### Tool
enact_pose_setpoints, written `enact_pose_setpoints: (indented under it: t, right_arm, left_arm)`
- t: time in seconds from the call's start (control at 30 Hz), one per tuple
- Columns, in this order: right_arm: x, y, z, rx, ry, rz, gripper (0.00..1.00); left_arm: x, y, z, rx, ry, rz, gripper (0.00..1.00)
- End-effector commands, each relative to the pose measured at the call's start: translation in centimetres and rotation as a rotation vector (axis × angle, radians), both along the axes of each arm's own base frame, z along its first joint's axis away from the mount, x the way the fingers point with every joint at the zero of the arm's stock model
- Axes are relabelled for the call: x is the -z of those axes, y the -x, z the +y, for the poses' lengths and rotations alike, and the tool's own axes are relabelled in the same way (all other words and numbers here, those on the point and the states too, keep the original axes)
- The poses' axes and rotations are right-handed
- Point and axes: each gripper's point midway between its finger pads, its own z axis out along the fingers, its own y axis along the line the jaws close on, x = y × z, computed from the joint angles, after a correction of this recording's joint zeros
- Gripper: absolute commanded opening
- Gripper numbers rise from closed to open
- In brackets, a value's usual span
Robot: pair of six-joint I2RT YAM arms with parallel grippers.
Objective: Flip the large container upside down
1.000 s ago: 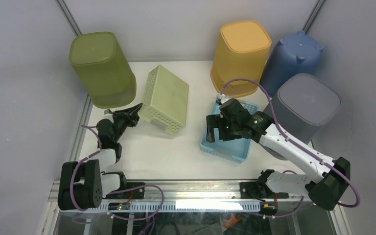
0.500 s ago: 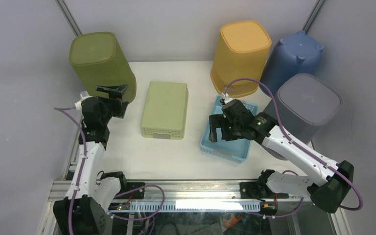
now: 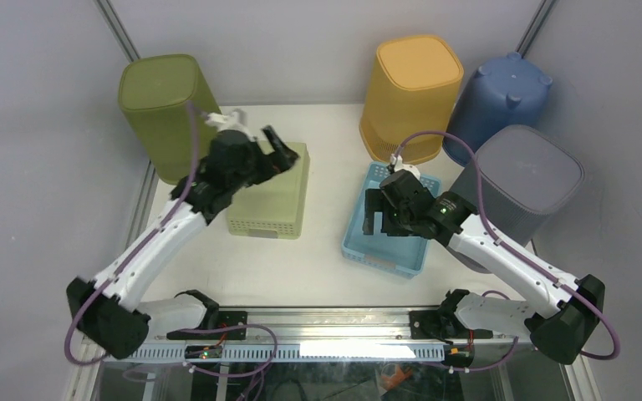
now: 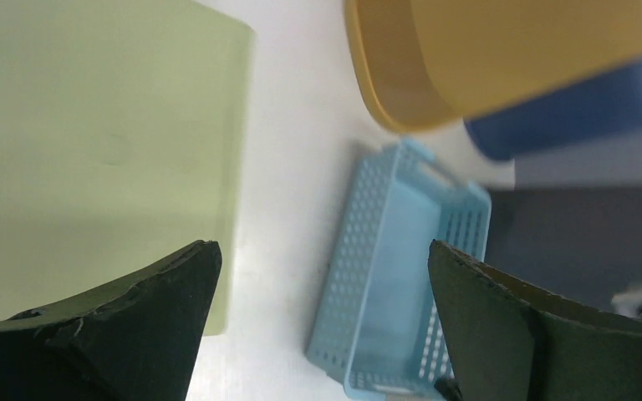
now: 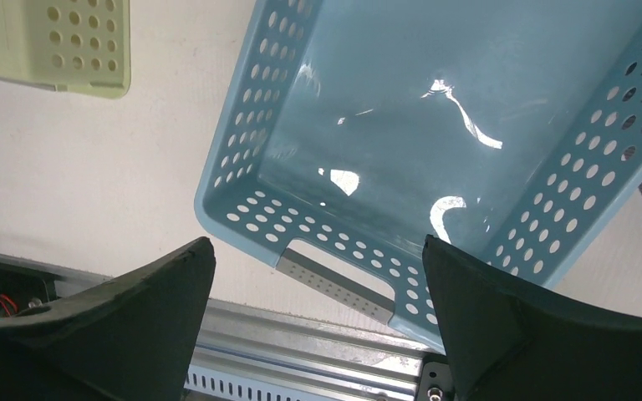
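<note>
The large container, a pale green perforated basket (image 3: 269,199), lies bottom-up on the white table, left of centre; its flat base fills the left of the left wrist view (image 4: 92,150). My left gripper (image 3: 282,153) (image 4: 322,248) hovers open over the basket's far right corner, holding nothing. A light blue perforated basket (image 3: 384,255) (image 5: 435,125) sits open side up to the right. My right gripper (image 3: 389,224) (image 5: 318,244) hangs open above the blue basket's near end, its jaws wide and empty.
Four tall bins stand upside down along the back and right: olive (image 3: 171,113), orange (image 3: 410,92), blue (image 3: 501,100), grey (image 3: 522,180). The green basket's corner (image 5: 58,42) shows in the right wrist view. A metal rail (image 5: 301,351) runs along the near edge.
The green basket went from tilted on its edge to flat, bottom-up, and slid slightly left. My left gripper let go, opened, and swung from the far left to above it. The right arm barely moved.
</note>
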Motion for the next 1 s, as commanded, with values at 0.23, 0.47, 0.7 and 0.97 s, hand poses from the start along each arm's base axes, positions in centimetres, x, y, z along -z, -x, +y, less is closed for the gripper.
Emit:
enact_pose_setpoints:
  t: [0.23,0.47,0.7,0.97]
  right_arm:
    - [-2.1,-0.8,0.2,0.095,-0.072,-0.040,1.00]
    - [-2.2,-2.6,-0.5,0.173,-0.029,-0.096,1.00]
    - [-1.8,-6.1,3.1,0.182,-0.045,-0.079,0.99]
    - [2.3,-10.8,7.0,0.206,-0.006,-0.073,1.00]
  left_arm:
    - [11.2,-2.3,-13.1,0.319,-0.254,0.167,0.99]
    - [15.7,-0.9,-9.0,0.235,-0.388,0.262,0.99]
    - [16.1,4.8,-1.7,0.108,-0.358,0.312,0.99]
    - [12.2,5.8,4.6,-0.047,-0.320,0.265,0.99]
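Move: The upside-down green basket lies about 22 cm below the left hand, its middle some 2 cm back and 2 cm left. From that hand, the olive container is roughly 12 cm ahead and 20 cm left, the blue basket some 7 cm back and 29 cm right. From the right hand, the blue basket is about 6 cm ahead, 5 cm right and 13 cm down; the grey container is roughly 4 cm ahead and 28 cm right. Left hand swings right and down some 18 cm, then sweeps left against the green basket; right reaches forward-left. ##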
